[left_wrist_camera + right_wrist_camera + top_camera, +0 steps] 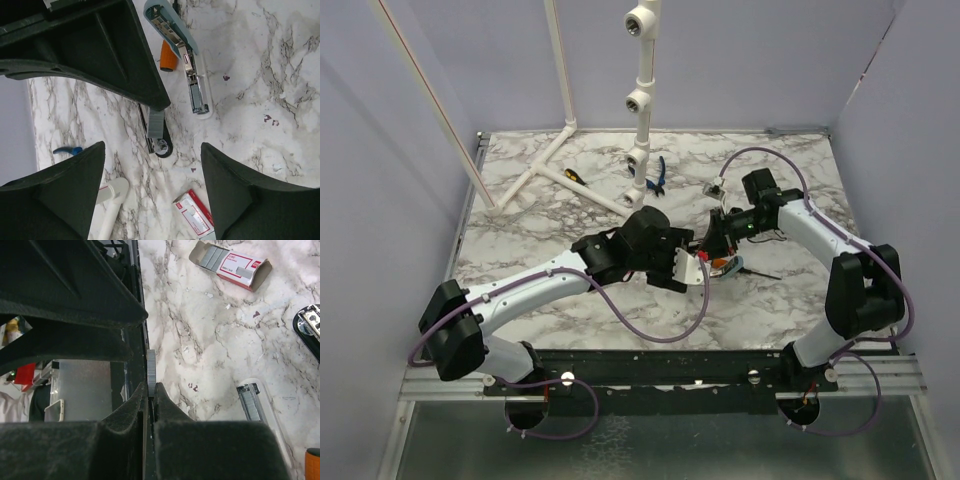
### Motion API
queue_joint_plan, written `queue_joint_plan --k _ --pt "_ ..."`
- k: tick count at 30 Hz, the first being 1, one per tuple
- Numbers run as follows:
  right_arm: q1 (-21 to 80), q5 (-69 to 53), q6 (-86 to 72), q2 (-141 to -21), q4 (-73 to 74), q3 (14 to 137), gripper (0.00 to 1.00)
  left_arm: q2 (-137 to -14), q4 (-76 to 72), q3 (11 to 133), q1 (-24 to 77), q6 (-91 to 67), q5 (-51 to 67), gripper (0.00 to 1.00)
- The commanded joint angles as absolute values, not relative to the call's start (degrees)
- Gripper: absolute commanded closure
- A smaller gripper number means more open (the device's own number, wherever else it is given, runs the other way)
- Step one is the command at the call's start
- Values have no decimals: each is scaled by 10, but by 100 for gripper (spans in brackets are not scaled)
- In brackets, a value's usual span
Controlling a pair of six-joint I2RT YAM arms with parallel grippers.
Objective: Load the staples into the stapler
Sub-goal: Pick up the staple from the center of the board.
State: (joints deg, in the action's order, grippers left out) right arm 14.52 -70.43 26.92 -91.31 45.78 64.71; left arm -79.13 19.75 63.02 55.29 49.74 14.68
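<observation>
My right gripper (151, 387) is shut on a thin silvery strip of staples (151, 371) that sticks out past its fingertips. In the left wrist view that strip (156, 125) hangs at the tip of the right fingers (125, 65), right over the metal channel of the slim black stapler (161, 146); whether it touches the channel I cannot tell. The stapler (310, 332) also shows at the right wrist view's edge. My left gripper (152, 155) stands open above the table with nothing between its fingers. The white and red staple box (197, 220) lies open near its right finger.
A pale teal stapler (175, 35), opened up, lies beside the black stapler, and an orange-handled screwdriver (167, 57) is next to it. White pipe fittings (640, 100), blue pliers (657, 175) and a yellow-handled tool (575, 175) are at the back.
</observation>
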Motion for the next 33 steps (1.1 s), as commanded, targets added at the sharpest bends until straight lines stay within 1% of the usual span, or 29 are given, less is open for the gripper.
queue_joint_plan --k 1,5,9,13,25,31,33 --pt "144 -739 255 -929 467 662 95 -800 205 651 568 531 87 26" --pt "144 -744 253 -937 468 664 95 -806 203 650 580 547 66 36" --pt "145 -746 253 -940 469 665 95 -813 203 648 589 557 53 40" --pt "144 -746 254 -942 470 665 95 -824 199 654 591 560 46 48" --pt "144 -754 258 -951 476 670 95 -835 191 661 592 554 46 53" --pt "144 -755 258 -950 477 670 95 -837 192 655 595 560 47 53" --pt "144 -756 258 -950 477 670 95 -838 192 654 596 561 46 56"
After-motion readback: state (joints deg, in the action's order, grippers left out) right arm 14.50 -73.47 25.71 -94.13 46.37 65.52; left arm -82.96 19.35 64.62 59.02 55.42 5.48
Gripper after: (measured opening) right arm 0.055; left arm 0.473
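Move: The staple strip is already pinched in the right fingertips, its free part reaching about 1 cm to the left of that hand's point. From the left hand's open fingers it lies roughly 2 cm to the right, 1 cm ahead and 1 cm lower. Seen from the left hand, the open blue stapler lies about 5 cm right, 2 cm back and 10 cm below; the black stapler about 4 cm ahead, 1 cm left and 10 cm below; the staple box some 16 cm left, 1 cm back and 11 cm below. The left hand eases in on the staple strip in the right fingertips, creeping forward, down and to the right by about 1.5 cm in all and tilting some 10 degrees, while its fingers narrow from wide open to about half open on either side of the strip, without yet pinching it. The right hand keeps its shut grip and holds the strip practically still out to its left, over the table by the staplers, for the left hand to come around. ##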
